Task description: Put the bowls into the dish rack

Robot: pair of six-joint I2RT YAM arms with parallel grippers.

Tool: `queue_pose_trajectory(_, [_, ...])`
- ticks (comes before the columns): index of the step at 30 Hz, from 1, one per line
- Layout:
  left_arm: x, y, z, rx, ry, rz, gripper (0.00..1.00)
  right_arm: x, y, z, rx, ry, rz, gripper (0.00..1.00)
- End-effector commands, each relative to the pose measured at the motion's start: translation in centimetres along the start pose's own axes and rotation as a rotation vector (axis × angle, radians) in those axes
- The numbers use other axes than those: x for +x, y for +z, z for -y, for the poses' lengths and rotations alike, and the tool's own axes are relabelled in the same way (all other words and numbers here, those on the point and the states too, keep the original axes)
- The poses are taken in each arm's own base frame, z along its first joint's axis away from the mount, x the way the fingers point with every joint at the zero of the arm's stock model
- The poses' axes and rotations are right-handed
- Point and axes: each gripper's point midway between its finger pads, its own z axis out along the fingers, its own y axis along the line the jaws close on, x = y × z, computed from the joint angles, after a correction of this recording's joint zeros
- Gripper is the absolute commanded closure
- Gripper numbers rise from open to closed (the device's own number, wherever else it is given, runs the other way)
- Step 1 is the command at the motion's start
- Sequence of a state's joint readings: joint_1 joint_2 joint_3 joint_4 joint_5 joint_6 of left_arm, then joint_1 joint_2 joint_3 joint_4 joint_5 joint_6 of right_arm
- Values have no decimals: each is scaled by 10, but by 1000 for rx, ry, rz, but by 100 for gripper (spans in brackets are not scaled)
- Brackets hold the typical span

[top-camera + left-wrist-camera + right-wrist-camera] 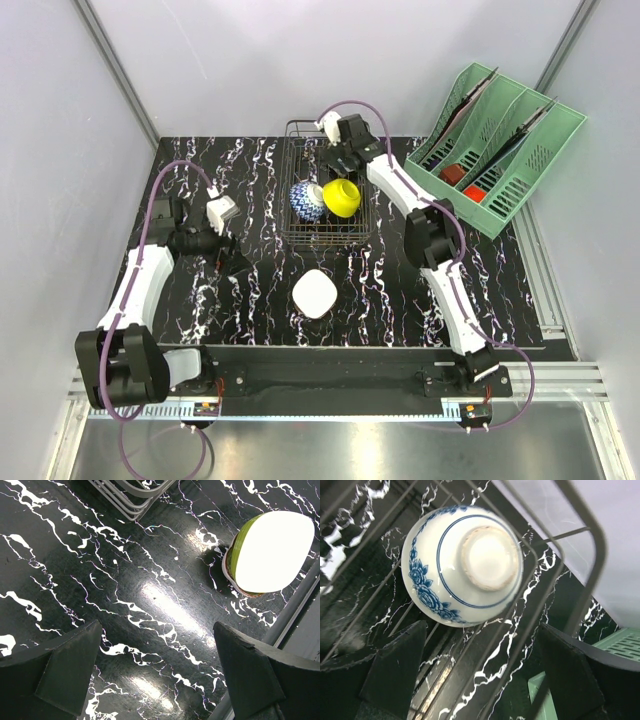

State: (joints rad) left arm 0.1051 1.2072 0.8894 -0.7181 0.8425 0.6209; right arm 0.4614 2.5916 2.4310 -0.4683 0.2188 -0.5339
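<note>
The dark wire dish rack (292,228) stands at the table's far middle, with a blue-patterned bowl (307,200) and a yellow bowl (341,197) side by side in it. My right gripper (335,160) hangs open over the rack's far end. In the right wrist view a white bowl with blue flowers (465,562) lies inside the rack wires (580,525), foot ring facing up, just beyond my open right gripper (482,630). A white-looking bowl (316,294) sits on the table in front of the rack. Its side shows lime-green (270,550), up and right of my open, empty left gripper (156,630) (232,258).
A mint-green slotted organizer (495,150) with small items stands at the far right, and its edge (620,640) shows past the rack. The rack's near corner (135,495) is at the top of the left wrist view. Grey walls enclose the black marbled table (250,300).
</note>
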Motion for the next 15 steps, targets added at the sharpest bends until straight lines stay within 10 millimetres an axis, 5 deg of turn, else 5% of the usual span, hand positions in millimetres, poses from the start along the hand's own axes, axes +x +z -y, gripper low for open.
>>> queue_pose_trajectory(1, [-8, -3, 4, 19, 33, 45, 1, -79, -76, 53, 50, 122, 182, 0])
queue_pose_trajectory(6, [-10, -4, 4, 14, 41, 50, 1, -71, -98, 40, -38, 150, 157, 0])
queue_pose_trajectory(11, [-12, -6, 6, 8, 53, 61, 1, -75, -143, 16, -209, 205, 195, 0])
queue_pose_trajectory(15, [-13, -6, 8, 14, 61, 67, 1, -45, -150, -13, -314, 210, 127, 0])
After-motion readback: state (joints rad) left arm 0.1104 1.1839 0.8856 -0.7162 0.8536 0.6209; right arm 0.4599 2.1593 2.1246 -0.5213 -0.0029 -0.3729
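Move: Ahead of the right hand, the floral bowl sits bottom up in the dish rack, about 6 cm forward, 1 cm left and 6 cm below. At a similar depth, the yellow bowl is roughly 5 cm back and 2 cm left of this hand, and the blue patterned bowl about 6 cm back and 10 cm left. From the left hand, the floral bowl lies some 40 cm forward, 24 cm right and 10 cm below. Pulling clear of the floral bowl, the right hand rises about 12 cm, at first almost straight up, then also swings back some 8 cm, speeding up as it passes back above the rack towards the yellow bowl's side. The wrist rolls about 15 degrees, its left side lifting, while the empty fingers stay wide open. ##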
